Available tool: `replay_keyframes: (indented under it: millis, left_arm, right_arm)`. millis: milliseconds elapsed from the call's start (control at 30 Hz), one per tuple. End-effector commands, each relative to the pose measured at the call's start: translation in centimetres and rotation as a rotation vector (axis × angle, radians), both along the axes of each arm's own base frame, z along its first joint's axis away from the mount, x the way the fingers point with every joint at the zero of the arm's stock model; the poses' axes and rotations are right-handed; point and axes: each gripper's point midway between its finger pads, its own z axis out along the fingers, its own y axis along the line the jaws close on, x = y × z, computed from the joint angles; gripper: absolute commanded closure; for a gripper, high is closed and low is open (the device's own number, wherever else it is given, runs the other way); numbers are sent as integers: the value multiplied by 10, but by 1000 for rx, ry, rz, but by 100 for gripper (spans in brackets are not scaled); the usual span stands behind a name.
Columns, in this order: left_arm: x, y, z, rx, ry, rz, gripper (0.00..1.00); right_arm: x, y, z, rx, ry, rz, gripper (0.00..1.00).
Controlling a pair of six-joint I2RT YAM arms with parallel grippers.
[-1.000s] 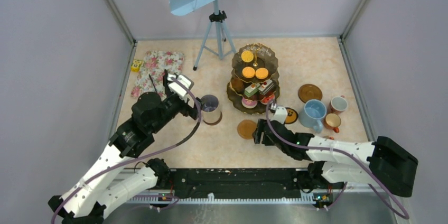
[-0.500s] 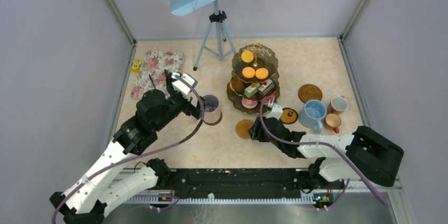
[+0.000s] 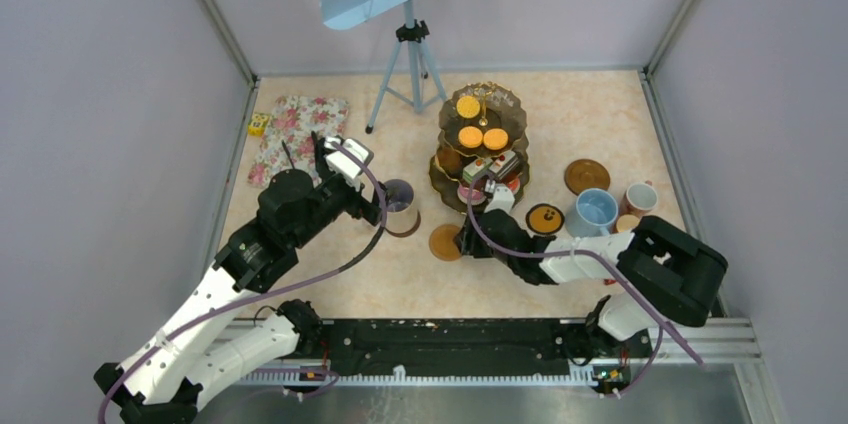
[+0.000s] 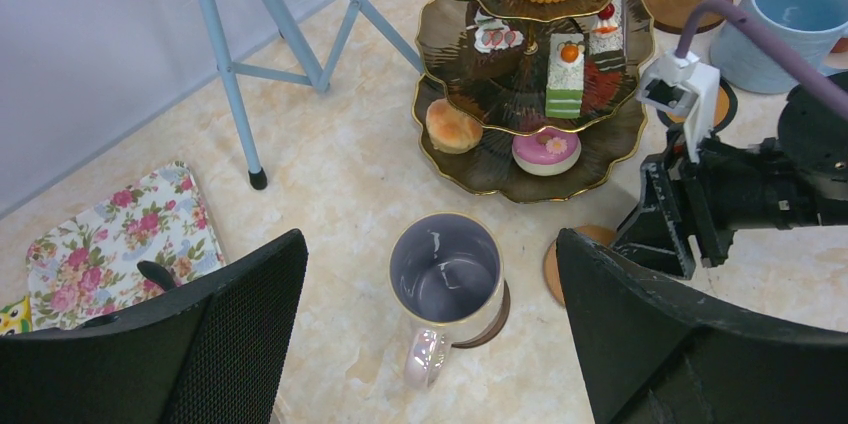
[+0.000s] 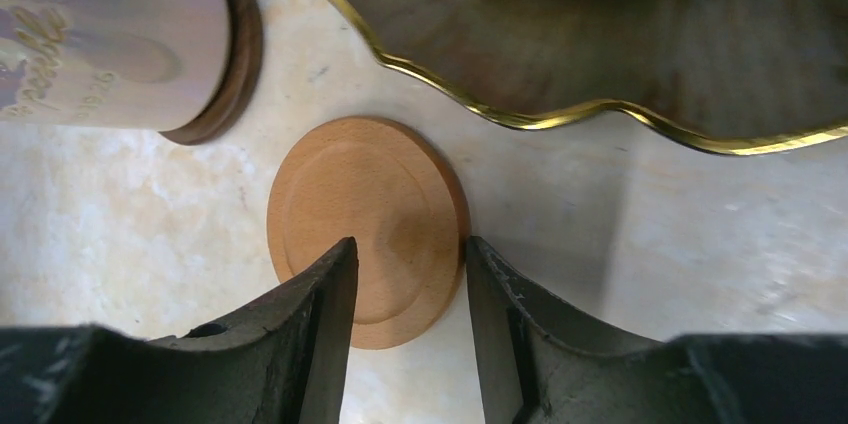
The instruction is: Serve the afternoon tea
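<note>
The dark three-tier stand holds orange tarts and small cakes. A lilac-white mug stands on a brown coaster. My left gripper hangs wide open over it, touching nothing. A bare round coaster lies flat in front of the stand. My right gripper is low over it with its jaws half closed. One fingertip is over the coaster's top and the other is at its right rim; it is not clamped.
A light blue mug, two small orange-brown mugs and two more coasters sit at the right. A floral mat lies at the back left. A blue tripod stands behind the stand.
My right arm has swung left and its jaws have narrowed. The bare coaster has slid left with it towards the lilac mug. The left gripper has barely moved.
</note>
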Motion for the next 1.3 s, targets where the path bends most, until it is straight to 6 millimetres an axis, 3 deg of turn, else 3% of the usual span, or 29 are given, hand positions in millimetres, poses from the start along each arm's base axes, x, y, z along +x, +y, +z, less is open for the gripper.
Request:
replay_keyframes:
  millis: [0, 167, 267, 400, 533, 700, 733, 833, 967, 1067, 1167, 1267]
  left_arm:
    - [2, -1, 22, -48, -39, 11, 1]
    - [1, 3, 21, -42, -37, 24, 1]
    - [1, 3, 19, -38, -37, 24, 1]
    - [4, 0, 18, -37, -38, 19, 1]
    - [7, -7, 18, -46, -37, 3, 1]
    - [6, -4, 24, -57, -51, 13, 1]
    - [6, -2, 25, -56, -56, 16, 1]
    - [6, 1, 28, -62, -76, 29, 1]
    - [6, 0, 27, -80, -99, 25, 1]
    - [8, -2, 24, -79, -112, 18, 1]
    - [9, -3, 23, -63, -120, 15, 1]
    - [8, -2, 26, -68, -129, 13, 1]
  right_arm:
    - [-2, 20, -6, -14, 25, 38, 55]
    - [-3, 2, -10, -91, 31, 2, 51]
    - [-23, -5, -15, -97, 63, 62, 51]
    - [-46, 2, -16, -66, 76, 142, 50]
    - [-38, 17, -9, -18, 47, 126, 49]
    - [-20, 17, 22, -64, -53, 119, 48]
    - [-16, 9, 36, -91, -78, 98, 48]
    - [-13, -43, 72, -255, -125, -3, 40]
    - [-15, -102, 154, -308, -287, -89, 30]
    - [-12, -159, 209, -332, -415, -276, 19]
    - [-2, -205, 239, -413, -505, -446, 7]
    - [22, -246, 253, -544, -494, -590, 7]
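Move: The light wooden coaster's middle is about 3 cm to the right hand's left and 1 cm ahead, at fingertip height, with a finger at the coaster's right edge. The grey-lined mug stands roughly 12 cm left and 4 cm ahead, the tiered stand 15 cm ahead and 4 cm right, the smiley coaster some 18 cm right and 5 cm ahead. From the left hand the light coaster is about 13 cm right, 1 cm back and 29 cm below. With a finger still against the light coaster's right edge, the right hand slides on about 1.5 cm left towards the grey-lined mug at unchanged height, then draws back some 3 cm towards its base. It then comes free of the coaster and sweeps up about 26 cm and nearly 20 cm right, away from the coaster towards the smiley coaster's side, coming forward again by some 3 cm as the fingers tilt up about 30 degrees, swing clockwise and spread from about half open to nearly wide. ##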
